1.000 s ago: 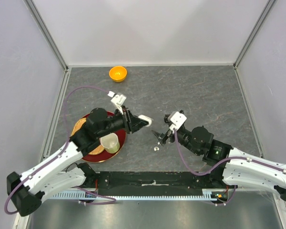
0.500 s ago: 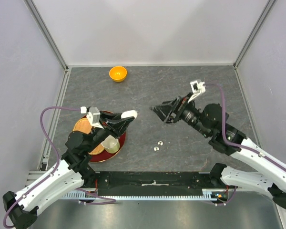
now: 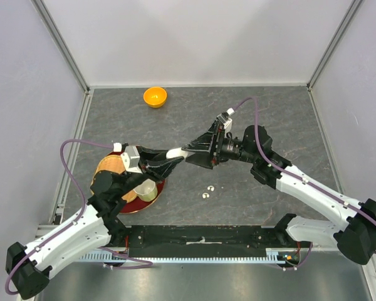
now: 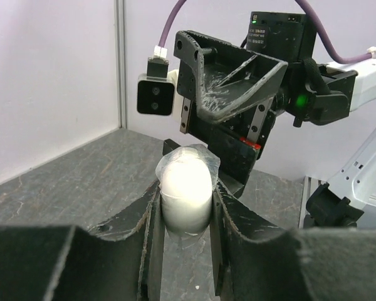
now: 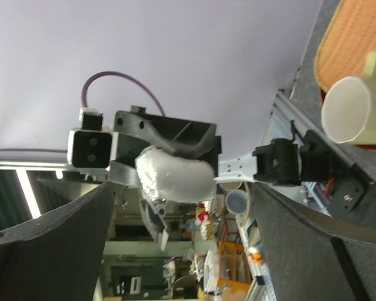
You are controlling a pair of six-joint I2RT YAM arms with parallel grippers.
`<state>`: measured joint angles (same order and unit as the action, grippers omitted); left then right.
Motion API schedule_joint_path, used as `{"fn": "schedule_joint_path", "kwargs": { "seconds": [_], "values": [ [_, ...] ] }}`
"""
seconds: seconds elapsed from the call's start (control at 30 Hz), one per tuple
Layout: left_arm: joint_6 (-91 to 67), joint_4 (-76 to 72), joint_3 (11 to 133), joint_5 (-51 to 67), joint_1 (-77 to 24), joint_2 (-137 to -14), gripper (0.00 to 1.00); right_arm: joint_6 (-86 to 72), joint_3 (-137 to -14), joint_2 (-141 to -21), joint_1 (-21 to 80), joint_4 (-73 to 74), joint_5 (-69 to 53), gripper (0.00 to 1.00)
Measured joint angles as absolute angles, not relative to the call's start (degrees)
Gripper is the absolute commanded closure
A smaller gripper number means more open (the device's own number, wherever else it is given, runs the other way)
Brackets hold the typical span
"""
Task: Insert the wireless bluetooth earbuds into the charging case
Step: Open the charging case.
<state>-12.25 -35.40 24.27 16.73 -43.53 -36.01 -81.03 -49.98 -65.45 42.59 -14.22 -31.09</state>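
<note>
My left gripper [image 3: 177,152] is shut on a white, egg-shaped charging case [image 3: 173,151], held up above the table; in the left wrist view the case [image 4: 186,186] sits pinched between my fingers [image 4: 144,216]. My right gripper [image 3: 197,157] is open and empty and faces the case tip to tip, its jaws spread on either side of it [image 5: 174,174]. It shows from the front in the left wrist view [image 4: 230,84]. Two white/silvery earbuds [image 3: 207,190] lie on the table below the grippers. No black earbuds are in view.
A red plate [image 3: 151,200] at the left holds a wicker mat [image 3: 108,166] and a pale cup [image 3: 144,188]. An orange bowl [image 3: 155,96] sits at the back. The cup [image 5: 346,110] and mat [image 5: 357,37] also show in the right wrist view.
Both arms have risen higher above the table. The right gripper rose, swung and now points left at the case. The left gripper, still holding the case, drew back and then came toward the right gripper.
</note>
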Motion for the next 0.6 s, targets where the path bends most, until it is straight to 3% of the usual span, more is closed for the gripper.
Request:
{"fn": "schedule_joint_path", "kwargs": {
  "seconds": [0.6],
  "values": [
    [-11.8, -41.1, 23.4, 18.3, -43.7, -39.4, 0.98, -91.5, -46.6, -67.2, 42.6, -24.8, -36.6, 0.27]
  ]
}}
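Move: Just to the right hand's left, some 4 cm off and about 1 cm back and 1 cm higher, is the middle of the white charging case. It sticks out of the left hand's grip, about 2 cm to the right of that hand, 1 cm ahead and 1 cm up. Far below, roughly 32 cm, the white earbuds lie about 4 cm to the right of the right hand and 1 cm back; the mug stands some 19 cm to its left, 1 cm back and 29 cm down. Easing back about 1.5 cm and a little up, the right hand lines its wide-open fingers up with the charging case, rolling and turning a few degrees. It then sinks back slightly while the fingers, one above and one below the case, close by about a fifth of their range. The left hand keeps its pinch on the case, moving it barely 1 cm right, towards the right hand. Whether the right fingers touch it can't be seen. ##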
